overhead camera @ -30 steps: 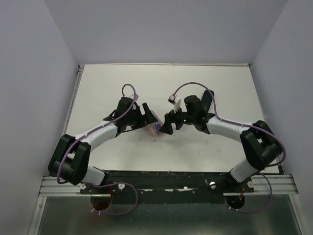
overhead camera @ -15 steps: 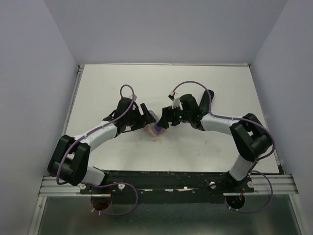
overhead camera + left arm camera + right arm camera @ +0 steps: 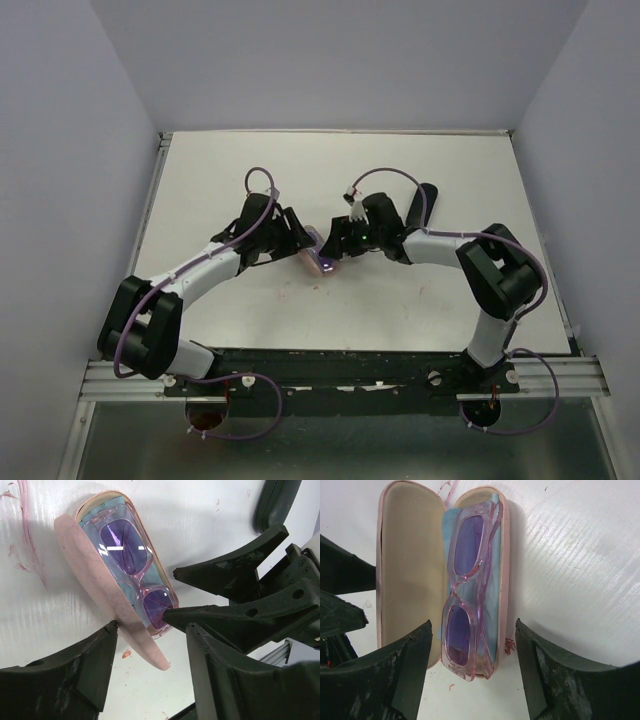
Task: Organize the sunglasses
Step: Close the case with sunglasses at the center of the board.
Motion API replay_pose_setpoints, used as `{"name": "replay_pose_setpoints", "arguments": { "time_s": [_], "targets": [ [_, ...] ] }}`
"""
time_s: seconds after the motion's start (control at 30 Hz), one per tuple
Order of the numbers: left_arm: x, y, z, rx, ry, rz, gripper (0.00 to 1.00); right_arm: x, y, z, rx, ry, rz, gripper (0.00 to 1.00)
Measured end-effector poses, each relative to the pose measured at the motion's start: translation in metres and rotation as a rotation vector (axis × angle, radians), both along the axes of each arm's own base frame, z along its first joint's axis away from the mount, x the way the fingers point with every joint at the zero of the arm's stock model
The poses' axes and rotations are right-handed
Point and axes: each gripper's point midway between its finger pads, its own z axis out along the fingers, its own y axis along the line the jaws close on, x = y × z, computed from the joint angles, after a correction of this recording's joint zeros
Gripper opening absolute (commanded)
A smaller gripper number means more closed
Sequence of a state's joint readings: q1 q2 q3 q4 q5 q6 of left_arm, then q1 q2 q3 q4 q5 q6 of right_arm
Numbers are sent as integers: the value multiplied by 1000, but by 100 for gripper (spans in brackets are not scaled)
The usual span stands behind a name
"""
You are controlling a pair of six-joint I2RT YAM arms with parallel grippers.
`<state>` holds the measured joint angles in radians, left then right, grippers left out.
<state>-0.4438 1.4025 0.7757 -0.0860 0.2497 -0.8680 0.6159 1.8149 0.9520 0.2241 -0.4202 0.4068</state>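
Note:
The pale pink-purple sunglasses [image 3: 467, 590] lie folded on a light blue cloth [image 3: 492, 585] in the tray of an open pink case [image 3: 407, 565], whose lid stands tilted up beside it. From above, the sunglasses [image 3: 322, 264] sit mid-table between both arms. My right gripper [image 3: 472, 625] is open, its fingers [image 3: 540, 670] straddling the near end of the tray. My left gripper [image 3: 152, 630] is open around the lid's end [image 3: 145, 645]; one fingertip touches the lid's edge. A right finger [image 3: 235, 620] reaches the sunglasses [image 3: 125, 545]. The orange pair is out of view.
A black oblong case [image 3: 428, 195] lies behind the right arm; its end [image 3: 275, 502] shows in the left wrist view. Red-pink marks stain the white table [image 3: 25, 545] near the pink case. Grey walls enclose the table.
Both grippers have closed in on the pink case, the right arm sliding left toward it. Both pairs of jaws have narrowed but still stand apart.

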Motion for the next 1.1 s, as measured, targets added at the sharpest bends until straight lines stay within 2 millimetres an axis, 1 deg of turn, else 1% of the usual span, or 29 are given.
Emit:
{"name": "replay_pose_setpoints", "arguments": {
  "time_s": [0.07, 0.17, 0.23, 0.3, 0.33, 0.47, 0.5, 0.6, 0.73, 0.77, 0.87, 0.9, 1.1],
  "targets": [
    [2, 0, 3, 11, -1, 6, 54, 2, -1, -3, -1, 16, -18, 70],
    [4, -2, 4, 23, -3, 11, 45, 5, -3, -7, 6, 37, -42, 69],
    [5, -2, 4, 28, 2, 13, 42, 7, -4, -7, 15, 46, -55, 69],
    [6, -2, 0, 36, 13, 14, 40, 10, -4, -6, 23, 48, -65, 67],
    [6, -2, -2, 39, 20, 14, 38, 10, -3, -6, 29, 48, -67, 66],
    [5, -3, -9, 55, 42, 14, 37, 12, -3, -8, 39, 62, -76, 58],
    [7, -4, -8, 56, 40, 13, 33, 12, -3, -10, 39, 68, -77, 58],
    [10, -6, -7, 58, 38, 14, 30, 11, -2, -11, 43, 78, -77, 52],
    [14, -8, -5, 60, 34, 15, 29, 12, -4, -16, 47, 97, -87, 50],
    [15, -9, -5, 61, 35, 14, 27, 12, -4, -17, 49, 100, -89, 49],
    [19, -14, -4, 62, 35, 10, 26, 13, -4, -19, 55, 111, -94, 47],
    [20, -15, -4, 63, 36, 8, 23, 13, -4, -19, 59, 114, -96, 47],
    [25, -25, -5, 90, 42, -5, 23, 13, -4, -20, 72, 131, -97, 44]
  ]
}}
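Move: The pink case's half-raised lid has its middle about 3 cm ahead of the left hand, in line with it sideways and some 2 cm lower. The sunglasses lie in the case's base, 3 cm ahead of that hand, 4 cm to its right and 4 cm down. From the right hand, the base's middle is roughly 3 cm ahead, 3 cm left and 3 cm below; the black case lies about 13 cm ahead, 24 cm right and 4 cm down. Forward and to the right, about 3.5 cm in all, the left hand pushes the lid over the sunglasses with its fingertips on the lid's outer face, its fingers closing well in as it goes. The right hand eases down 2 cm and a little forward, tipping slightly downward, and narrows its fingers about the base's right wall. ##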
